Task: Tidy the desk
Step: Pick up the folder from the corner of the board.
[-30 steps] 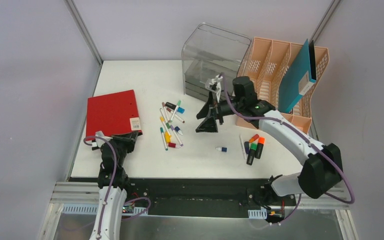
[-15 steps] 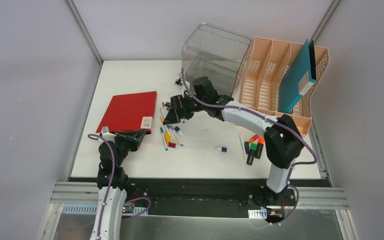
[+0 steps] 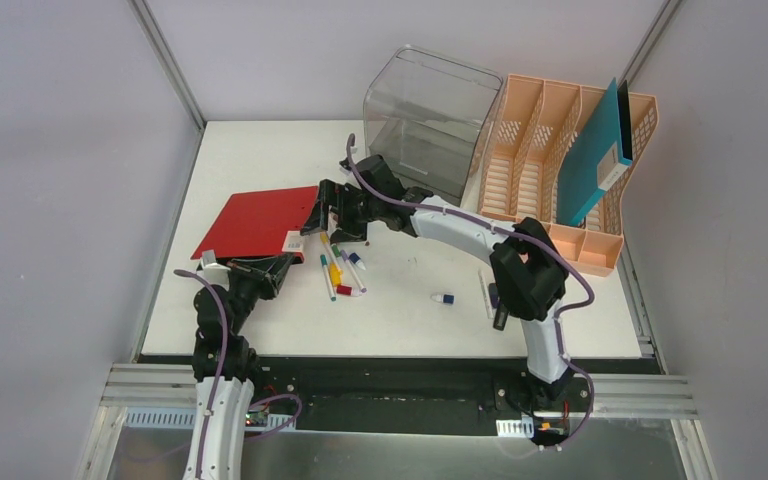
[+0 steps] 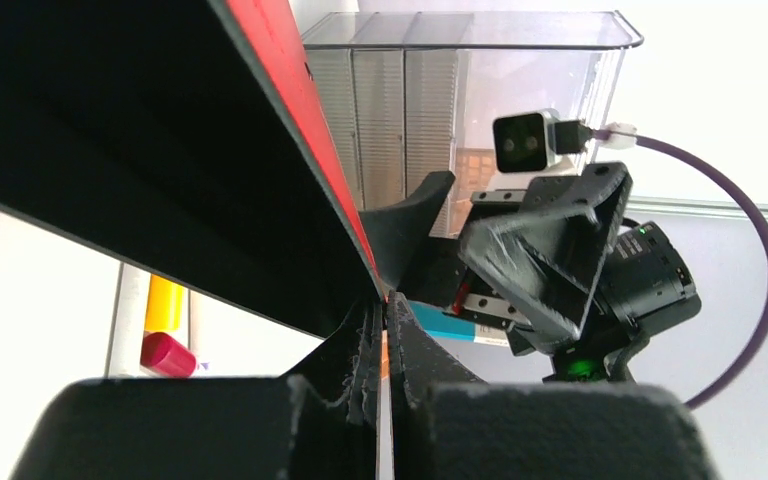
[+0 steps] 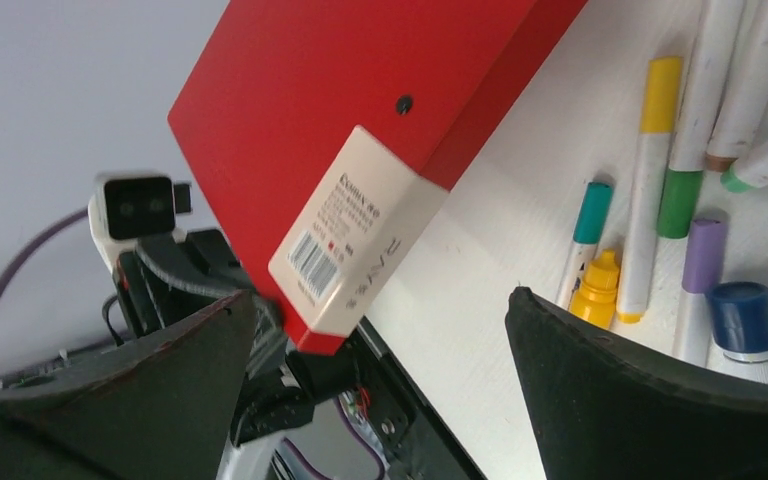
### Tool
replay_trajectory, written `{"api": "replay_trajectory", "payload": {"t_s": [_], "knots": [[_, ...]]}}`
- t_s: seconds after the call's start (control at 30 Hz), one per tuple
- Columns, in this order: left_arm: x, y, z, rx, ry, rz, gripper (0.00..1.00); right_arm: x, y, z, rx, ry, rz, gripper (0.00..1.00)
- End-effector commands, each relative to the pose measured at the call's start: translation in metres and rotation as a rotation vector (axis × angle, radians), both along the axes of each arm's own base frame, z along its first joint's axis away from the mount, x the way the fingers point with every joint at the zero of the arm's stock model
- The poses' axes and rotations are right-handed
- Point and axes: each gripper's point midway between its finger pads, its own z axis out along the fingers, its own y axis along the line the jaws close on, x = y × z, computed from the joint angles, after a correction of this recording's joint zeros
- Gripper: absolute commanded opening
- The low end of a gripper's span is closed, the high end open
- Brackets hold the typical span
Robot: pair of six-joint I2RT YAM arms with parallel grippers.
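Note:
A red binder (image 3: 260,220) with a white spine label is tilted up off the white desk (image 3: 400,310). My left gripper (image 3: 268,268) is shut on the edge of the binder's cover (image 4: 300,120), and the jaws (image 4: 385,312) are pinched tight on it. My right gripper (image 3: 322,214) is at the binder's right end, open wide. In the right wrist view the labelled corner of the binder (image 5: 355,255) lies between the spread fingers (image 5: 610,400), close to the left one and well apart from the right one.
Loose markers (image 3: 340,262) lie just right of the binder. A blue cap (image 3: 444,298) and highlighters (image 3: 501,312) are farther right. A clear bin (image 3: 430,115) and a peach file rack (image 3: 550,170) with a teal folder (image 3: 595,150) stand at the back.
The right arm swung left from the clear bin to the binder's right end, its jaws staying open. The left gripper turned and lifted the binder, whose spine end moved right.

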Motion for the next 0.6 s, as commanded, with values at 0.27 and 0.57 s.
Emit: {"api": "replay_trajectory", "payload": {"t_s": [0.27, 0.57], "knots": [[-0.014, -0.008, 0.047, -0.031, -0.138, -0.048, 0.0, 0.015, 0.038, -0.024, -0.117, 0.13, -0.144, 0.99], [-0.017, -0.012, 0.048, -0.042, -0.136, -0.072, 0.0, 0.015, 0.053, -0.034, -0.105, 0.209, -0.147, 0.96]]}}
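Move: The red folder, its near right corner pinched and held up by the left hand, has its middle about 15 cm left of the right hand, 8 cm farther out and 6 cm lower. From the left hand that middle is some 12 cm ahead, 11 cm left and 6 cm down. The marker pile lies about 11 cm below the right hand, 3 cm ahead and 3 cm right; the red-capped bottle is 8 cm back and 4 cm right, and the drawer unit 28 cm ahead and 25 cm right. The red folder's raised spine edge is approached by the right hand, which goes left and about 5 cm down, edging slightly forward, its wrist turning some 15 degrees. The fingers stay wide open, one above the cover and one on the lower side, coming round the edge just beyond the label. The left hand keeps its pinch on the corner, easing back about 1 cm. ##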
